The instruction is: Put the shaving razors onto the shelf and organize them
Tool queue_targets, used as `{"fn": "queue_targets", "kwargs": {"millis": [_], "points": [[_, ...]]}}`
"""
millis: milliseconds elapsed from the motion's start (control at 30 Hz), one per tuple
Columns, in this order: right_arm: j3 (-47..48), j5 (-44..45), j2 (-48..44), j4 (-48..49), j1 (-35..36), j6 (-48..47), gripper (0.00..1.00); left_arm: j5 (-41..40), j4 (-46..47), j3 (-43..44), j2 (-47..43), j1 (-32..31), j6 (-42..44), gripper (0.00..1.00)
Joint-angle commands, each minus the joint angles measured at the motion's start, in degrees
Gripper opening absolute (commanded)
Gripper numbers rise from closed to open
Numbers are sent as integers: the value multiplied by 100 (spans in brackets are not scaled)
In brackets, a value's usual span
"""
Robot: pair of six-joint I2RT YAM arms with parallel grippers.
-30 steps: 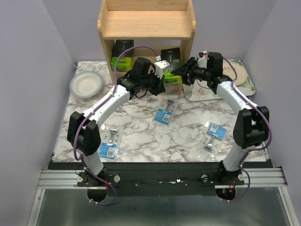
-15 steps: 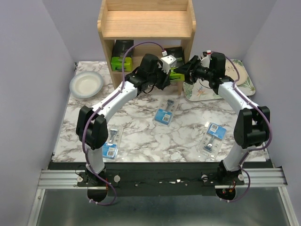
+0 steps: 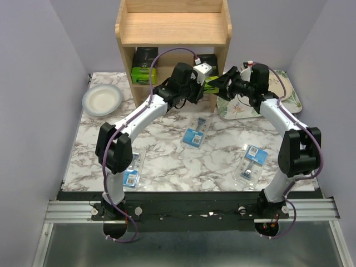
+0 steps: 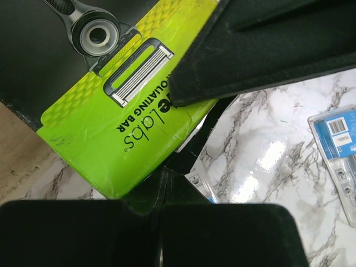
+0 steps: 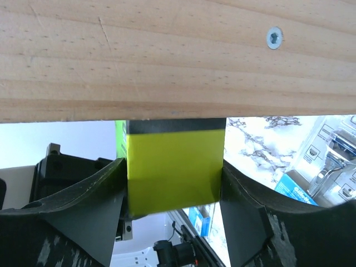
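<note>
The wooden shelf point(image 3: 172, 28) stands at the back of the table, and one black box with a lime-green end point(image 3: 143, 68) sits on the left of its lower tier. A second black and lime-green razor box point(image 3: 209, 84) is at the lower tier's right opening. My right gripper point(image 3: 219, 83) holds it, and its green end point(image 5: 172, 161) fills the gap between both fingers under the shelf board point(image 5: 167, 55). My left gripper point(image 3: 197, 89) is shut and empty, its tip point(image 4: 163, 183) just below the box's green face point(image 4: 128, 117). Three blue-card blister packs point(image 3: 196, 132) point(image 3: 253, 162) point(image 3: 131, 168) lie flat on the marble.
A white bowl point(image 3: 102, 99) sits at the far left. A floral tray point(image 3: 278, 89) lies at the far right, under the right forearm. The shelf's right side panel point(image 3: 225, 55) is close beside both grippers. A blister pack point(image 4: 339, 139) shows at the right edge of the left wrist view.
The left arm has reached right and toward the shelf, bringing its shut gripper up to the green box. The box and the right gripper have edged slightly nearer the lower tier.
</note>
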Motion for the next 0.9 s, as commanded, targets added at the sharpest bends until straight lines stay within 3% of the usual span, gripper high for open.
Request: {"fn": "queue_targets", "kwargs": {"millis": [0,367,867], "points": [[-212,-428,-319,122,-40,-32,72,-633,509,400,209,-2,53,0],[-388,-570,-829,8,-155,-137,73,-783,615,734,367,-81,-17,0],[-1575,-174,-1409,-545,-761,-586,72,-774,747,1182,833,-99,-9,0]]}}
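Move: The black-and-green razor box being pushed in has its middle about 9 cm ahead of the left gripper's closed tips and 4 cm right, roughly level; from the right gripper, open around its near corner, it is some 8 cm ahead and 4 cm left. From the left tips, the shelf's right side panel is about 7 cm ahead and 10 cm right, the shelved box 11 cm ahead and 22 cm left, and a blister razor pack 22 cm almost straight below. Bring the left gripper forward about 4 cm with its fingers shut, pushing on the box's green end into the shelf, drifting right and up a little late on. Once that push is under way, take the right gripper, kept open, off the box: back some 5 cm and rising at first, then to the right and down past its starting height. ##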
